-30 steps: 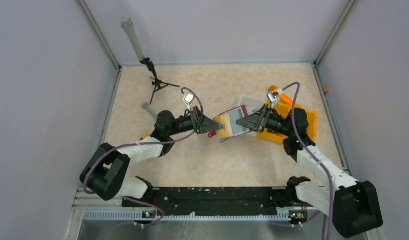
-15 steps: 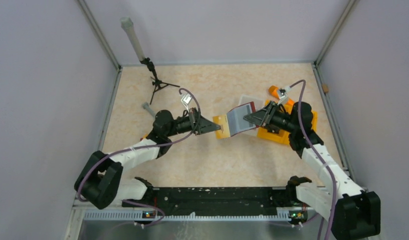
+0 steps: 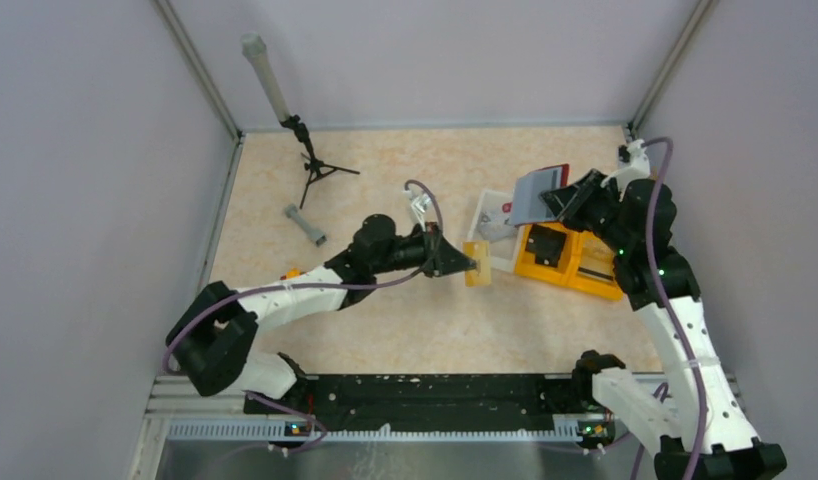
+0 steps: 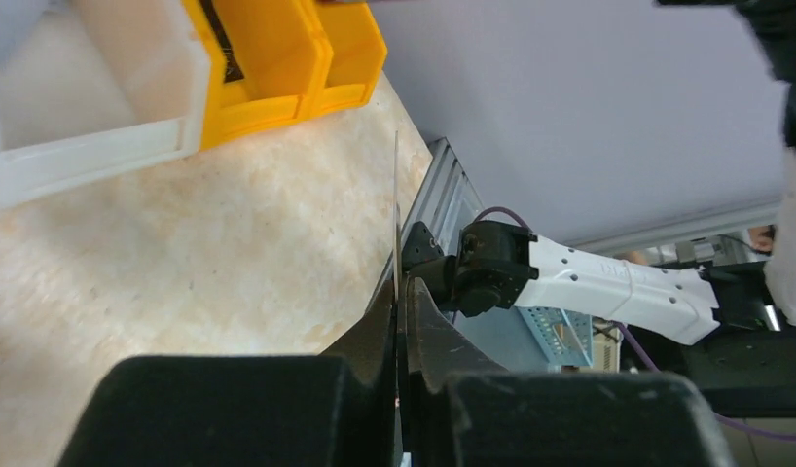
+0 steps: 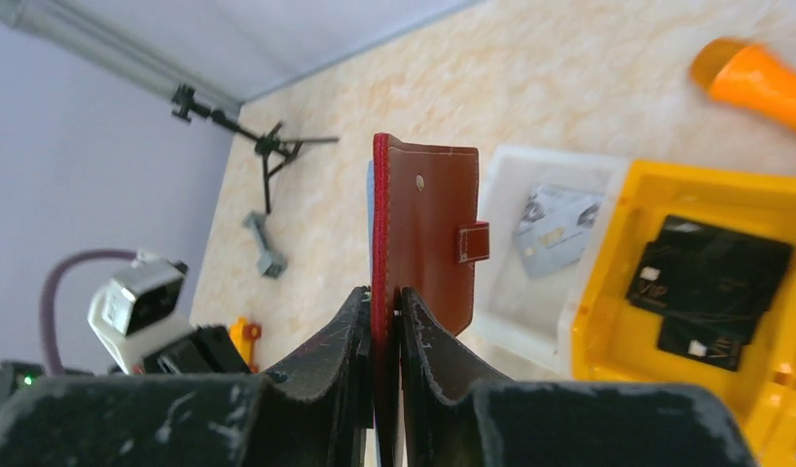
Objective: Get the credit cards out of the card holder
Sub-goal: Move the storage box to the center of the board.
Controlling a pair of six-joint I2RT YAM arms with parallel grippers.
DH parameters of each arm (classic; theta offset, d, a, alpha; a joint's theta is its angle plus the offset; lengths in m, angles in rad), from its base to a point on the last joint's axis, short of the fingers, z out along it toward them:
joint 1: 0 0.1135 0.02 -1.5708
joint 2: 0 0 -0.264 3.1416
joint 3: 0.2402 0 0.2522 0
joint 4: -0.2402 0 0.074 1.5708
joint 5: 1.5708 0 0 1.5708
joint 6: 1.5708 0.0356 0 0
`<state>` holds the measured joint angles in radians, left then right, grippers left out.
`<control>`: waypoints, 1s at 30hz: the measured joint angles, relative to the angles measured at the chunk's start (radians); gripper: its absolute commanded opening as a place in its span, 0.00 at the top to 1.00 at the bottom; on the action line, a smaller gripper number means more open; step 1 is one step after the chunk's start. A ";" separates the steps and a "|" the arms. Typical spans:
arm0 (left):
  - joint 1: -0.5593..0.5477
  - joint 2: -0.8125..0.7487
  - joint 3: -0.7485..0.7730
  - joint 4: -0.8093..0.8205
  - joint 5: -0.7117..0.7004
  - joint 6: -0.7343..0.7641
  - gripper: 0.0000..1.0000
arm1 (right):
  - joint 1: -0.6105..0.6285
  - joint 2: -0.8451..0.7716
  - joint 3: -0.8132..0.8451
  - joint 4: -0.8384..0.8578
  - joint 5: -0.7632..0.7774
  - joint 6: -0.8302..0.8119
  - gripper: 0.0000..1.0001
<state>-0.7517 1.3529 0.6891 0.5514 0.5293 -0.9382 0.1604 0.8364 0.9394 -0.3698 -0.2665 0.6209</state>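
My right gripper (image 3: 558,202) is shut on the dark red card holder (image 3: 537,192) and holds it up in the air over the trays. In the right wrist view the card holder (image 5: 425,229) stands on edge between the jaws of my right gripper (image 5: 380,294), its strap tab to the right. My left gripper (image 3: 457,262) is shut on a tan-yellow credit card (image 3: 477,264), which is clear of the holder and hangs over the table left of the trays. The left wrist view shows that card (image 4: 396,224) edge-on in my left gripper (image 4: 402,292). A grey credit card (image 5: 555,229) lies in the white tray.
The white square tray (image 3: 482,212) sits beside the orange two-compartment tray (image 3: 593,278), which holds black cards (image 3: 547,245). A black tripod (image 3: 311,168) and a grey cylinder (image 3: 305,223) are at the back left. An orange object (image 5: 754,80) lies behind the trays.
The left gripper has shut on the tan-yellow card, which has come out of the holder. The right arm has swung the holder up and away to the back right.
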 measured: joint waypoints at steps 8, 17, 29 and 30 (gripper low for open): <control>-0.129 0.292 0.376 -0.219 -0.068 0.257 1.00 | 0.000 -0.071 0.192 -0.160 0.312 -0.063 1.00; -0.272 0.545 0.895 -0.625 -0.296 0.790 1.00 | 0.000 -0.122 0.309 -0.227 0.560 -0.132 1.00; -0.443 0.823 1.241 -0.808 -0.533 1.410 1.00 | 0.000 -0.203 0.430 -0.285 0.782 -0.207 1.00; -0.446 0.841 1.250 -0.807 -0.557 1.436 1.00 | 0.000 -0.212 0.449 -0.285 0.797 -0.215 1.00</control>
<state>-1.1973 2.1941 1.9396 -0.2558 -0.0277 0.4976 0.1604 0.6247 1.3888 -0.6548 0.5308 0.4061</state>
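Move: From the left hand, which already pinches a gold card, the storage box's right compartment with the gold cards lies about 28 cm right, 6 cm ahead and 18 cm below. The middle compartment with black cards is some 18 cm right and 8 ahead, the white compartment about 7 right and 11 ahead. From the right hand, still holding the card holder, the right compartment is roughly 15 cm right, 1 cm back and 27 below. Rightward the left hand sweeps the gold card some 20 cm over the box towards the right compartment, dipping near the end, while its wrist rolls almost a quarter turn and the fingers tip down, still shut. The right hand clears the space, lifting the card holder up, right and back about 25 cm, swinging clockwise. ##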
